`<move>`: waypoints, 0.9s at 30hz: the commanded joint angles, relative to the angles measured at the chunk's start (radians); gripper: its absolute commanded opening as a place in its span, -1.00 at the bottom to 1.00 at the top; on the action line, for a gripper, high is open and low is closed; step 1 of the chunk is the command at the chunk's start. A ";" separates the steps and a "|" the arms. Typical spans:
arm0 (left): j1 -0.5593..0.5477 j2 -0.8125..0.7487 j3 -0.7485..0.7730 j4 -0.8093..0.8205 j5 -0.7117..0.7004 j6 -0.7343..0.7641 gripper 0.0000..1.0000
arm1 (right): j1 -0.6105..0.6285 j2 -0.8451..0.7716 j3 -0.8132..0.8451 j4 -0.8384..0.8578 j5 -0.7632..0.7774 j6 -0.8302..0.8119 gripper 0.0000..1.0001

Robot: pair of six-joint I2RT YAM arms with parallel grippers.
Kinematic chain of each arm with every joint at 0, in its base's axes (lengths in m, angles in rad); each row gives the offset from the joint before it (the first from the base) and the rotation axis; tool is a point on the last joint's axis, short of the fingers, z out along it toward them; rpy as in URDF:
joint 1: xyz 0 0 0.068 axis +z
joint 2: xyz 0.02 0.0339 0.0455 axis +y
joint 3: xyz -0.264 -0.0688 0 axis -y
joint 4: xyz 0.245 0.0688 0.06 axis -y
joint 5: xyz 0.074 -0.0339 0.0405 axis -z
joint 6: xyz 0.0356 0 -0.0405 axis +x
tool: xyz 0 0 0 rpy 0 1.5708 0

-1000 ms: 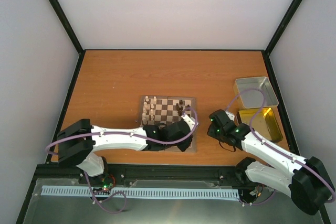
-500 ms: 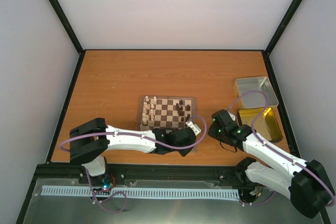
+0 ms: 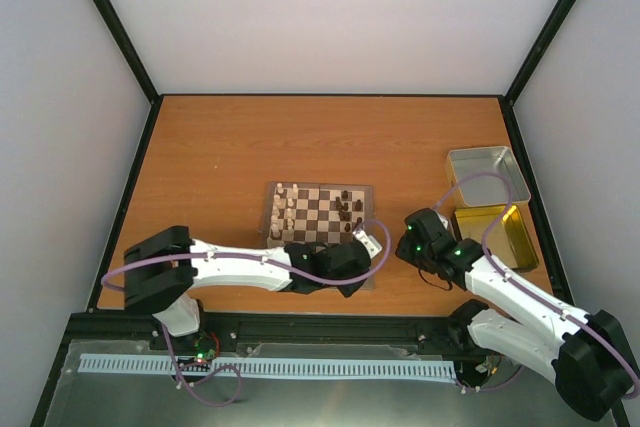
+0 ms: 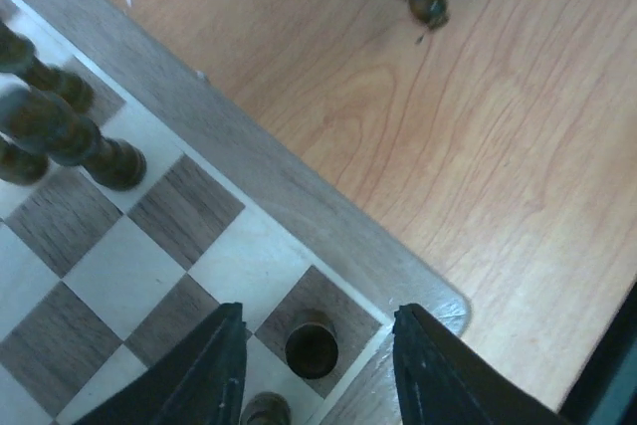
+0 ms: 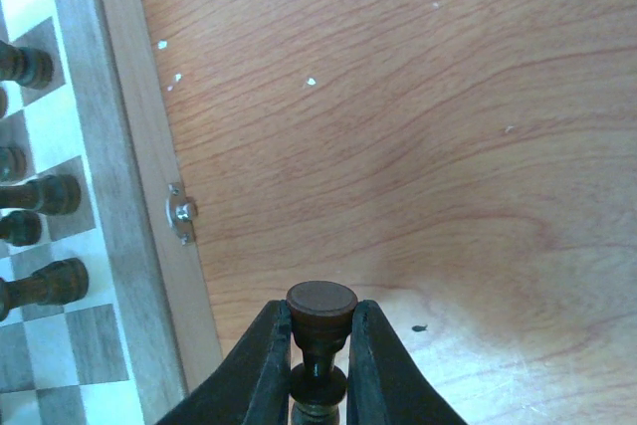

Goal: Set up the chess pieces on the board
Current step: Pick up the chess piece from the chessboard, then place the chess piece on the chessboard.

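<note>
The board [image 3: 320, 188] lies mid-table with dark chess pieces [image 3: 346, 209] along its right side and cream ones on its left. My left gripper [image 4: 318, 314] hangs open over the board's near right corner. A dark piece [image 4: 312, 348] stands on the dark corner square between the fingers, touching neither. Another dark piece [image 4: 267, 412] stands just beside it. My right gripper [image 5: 321, 312] is shut on a dark chess piece [image 5: 321, 304] held base-up over bare table right of the board [image 5: 109, 126]. That held piece [image 4: 426, 5] also shows at the top of the left wrist view.
A silver metal tray [image 3: 487, 175] and a gold one [image 3: 492, 234] sit at the table's right edge. More dark pieces [image 5: 45, 281] stand on the squares near the board's metal clasp [image 5: 181, 212].
My left gripper came down a little at the board's near right corner, then opened and let go of the dark piece now standing on the corner square. The right arm has barely moved.
</note>
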 commanded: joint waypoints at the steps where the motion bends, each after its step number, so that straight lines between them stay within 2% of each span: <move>1: -0.014 -0.107 0.028 0.021 -0.016 0.000 -0.08 | -0.012 -0.038 0.013 0.029 -0.013 0.004 -0.84; 7: 0.010 -0.209 0.019 0.051 -0.104 -0.095 0.20 | -0.012 -0.101 0.030 0.128 -0.096 -0.011 -0.83; 11: 0.095 -0.305 -0.048 0.099 -0.019 -0.179 0.26 | -0.012 -0.125 0.025 0.258 -0.215 0.054 -0.82; 15: 0.129 -0.417 -0.146 0.212 0.014 -0.207 0.41 | -0.011 -0.117 0.004 0.402 -0.294 0.162 -0.83; 19: 0.130 -0.474 -0.222 0.317 0.013 -0.222 0.46 | -0.011 -0.099 -0.014 0.546 -0.351 0.298 -0.85; 27: 0.130 -0.401 -0.210 0.452 -0.054 -0.192 0.42 | -0.012 -0.113 -0.022 0.547 -0.372 0.627 -0.83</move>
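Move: The dark chess piece held in the right fingers is about 10 cm right of the left hand, 6 cm ahead and nearly level. Between the left's parted fingertips stands the corner piece, about 2 cm below its hand point; a pawn stands 3 cm left of that piece, and the nearest tall dark piece 9 cm ahead of it. From the right hand, the left gripper is 10 cm left, 6 cm back and about level, and the board's clasp is 5 cm ahead, 5 cm left, 5 cm down. Already loose around the corner piece, the left fingers spread wider and lift clear some 12 cm, then drift left and forward about 4 cm each, swinging to point right. The right hand keeps its pinch on its dark piece and carries it up about 12 cm and 9 cm left, with some forward, rolling some 45 degrees so its fingers swing leftward towards the left gripper. ##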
